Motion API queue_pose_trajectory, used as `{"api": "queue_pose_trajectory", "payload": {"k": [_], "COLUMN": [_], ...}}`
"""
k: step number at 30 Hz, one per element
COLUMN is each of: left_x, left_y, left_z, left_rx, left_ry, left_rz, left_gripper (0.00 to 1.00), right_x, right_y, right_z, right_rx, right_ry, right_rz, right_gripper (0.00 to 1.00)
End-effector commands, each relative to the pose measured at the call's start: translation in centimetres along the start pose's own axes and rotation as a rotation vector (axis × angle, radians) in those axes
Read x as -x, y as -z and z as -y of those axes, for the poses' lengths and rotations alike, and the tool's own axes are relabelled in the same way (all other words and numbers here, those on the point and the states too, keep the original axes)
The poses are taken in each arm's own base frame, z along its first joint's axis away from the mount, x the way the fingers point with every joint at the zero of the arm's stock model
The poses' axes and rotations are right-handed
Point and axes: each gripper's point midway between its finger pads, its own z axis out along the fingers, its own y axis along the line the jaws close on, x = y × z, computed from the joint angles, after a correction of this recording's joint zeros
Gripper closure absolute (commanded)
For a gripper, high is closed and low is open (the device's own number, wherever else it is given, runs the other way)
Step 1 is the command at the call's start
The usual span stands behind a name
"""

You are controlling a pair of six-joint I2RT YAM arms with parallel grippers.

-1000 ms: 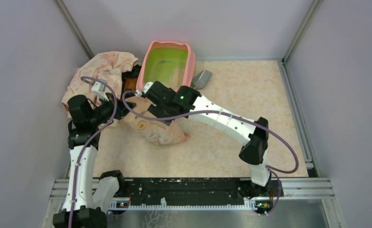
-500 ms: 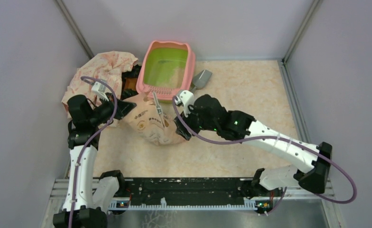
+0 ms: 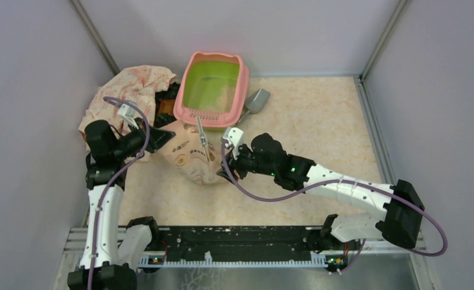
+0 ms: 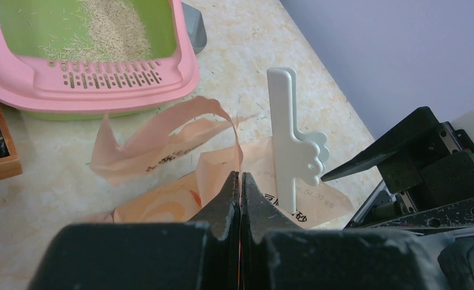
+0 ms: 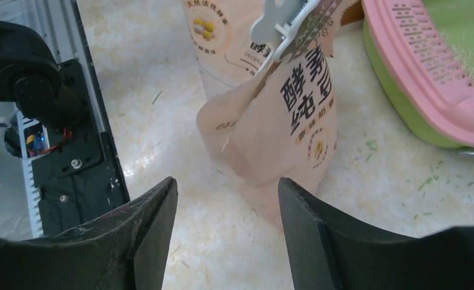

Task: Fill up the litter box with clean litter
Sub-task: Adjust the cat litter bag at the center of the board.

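Observation:
The litter box (image 3: 207,115), pink-rimmed and lime-green inside, stands at the back centre. Pale clean litter (image 4: 110,33) covers part of its floor. Just in front lies the peach bag (image 3: 192,163) with a white clip (image 3: 202,136) standing on it. My left gripper (image 3: 162,139) is shut on the bag's thin torn top edge (image 4: 222,127). At the bag's lower right end my right gripper (image 3: 227,164) hovers well above the table, open; the bag (image 5: 277,127) lies beyond its fingertips, untouched. The litter box rim (image 5: 428,78) shows at that view's upper right.
A silver scoop (image 3: 257,99) lies to the right of the litter box. A crumpled patterned cloth (image 3: 132,90) and a brown wooden tray (image 3: 165,106) sit to its left. Grey walls enclose the table on three sides.
My right arm has drawn back from over the bag beside the litter box and moved to the bag's lower right end, its jaws a little wider. The left gripper has stayed on the bag.

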Motion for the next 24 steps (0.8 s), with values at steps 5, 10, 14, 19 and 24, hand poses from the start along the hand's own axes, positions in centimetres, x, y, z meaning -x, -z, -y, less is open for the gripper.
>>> {"api": "queue_pose_trajectory", "payload": {"k": [5,10,14,19,24], "left_x": [4.7,4.8,4.9,5.1,4.9], "left_y": [0.7,0.8,0.9,0.8,0.9], "left_z": [2.3,2.4,2.6,3.4,4.9], "left_rx": [-0.046,-0.043,-0.05,-0.097,-0.184], "left_ry": [-0.161,-0.168,-0.176,-0.182,-0.176], "left_rz": [0.105,0.103,0.099,0.098,0.089], "left_gripper": [1.0,1.0,1.0,1.0,1.0], "right_x": [4.4,3.9,4.3,4.4,4.1], "right_y": [-2.7,-3.5,-2.4,-0.9,0.9], "right_z": [0.6,1.8,3.1,4.5,6.3], "right_rx": [0.013,-0.012,-0.016,0.01,0.012], "right_ry": [0.117,0.103,0.07,0.043,0.011], "right_rz": [0.156,0.151,0.19,0.218,0.242], "right_gripper": [0.52,0.8,0.99,1.0,1.0]}}
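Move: Just ahead of the right hand's open fingers, about 4 cm to its left, 3 cm farther out and 2 cm lower, is the right edge of the cat litter bag's mouth. The white clip is some 9 cm ahead and 7 cm left of this hand, near its height; the litter box is 28 cm ahead, 6 cm left and 15 cm below. From the left hand, that edge is roughly 6 cm back, 13 cm right and 6 cm lower. Reaching left and forward about 3 cm while dipping slightly, the right hand brings its open fingers around the right edge of the bag's mouth and pinches it shut between the tips. With the edge held, it draws on forward and back to the right, ending about 6 cm farther forward than it began. The left hand keeps its closed grip on the opposite rim and rises 1.5 cm. ##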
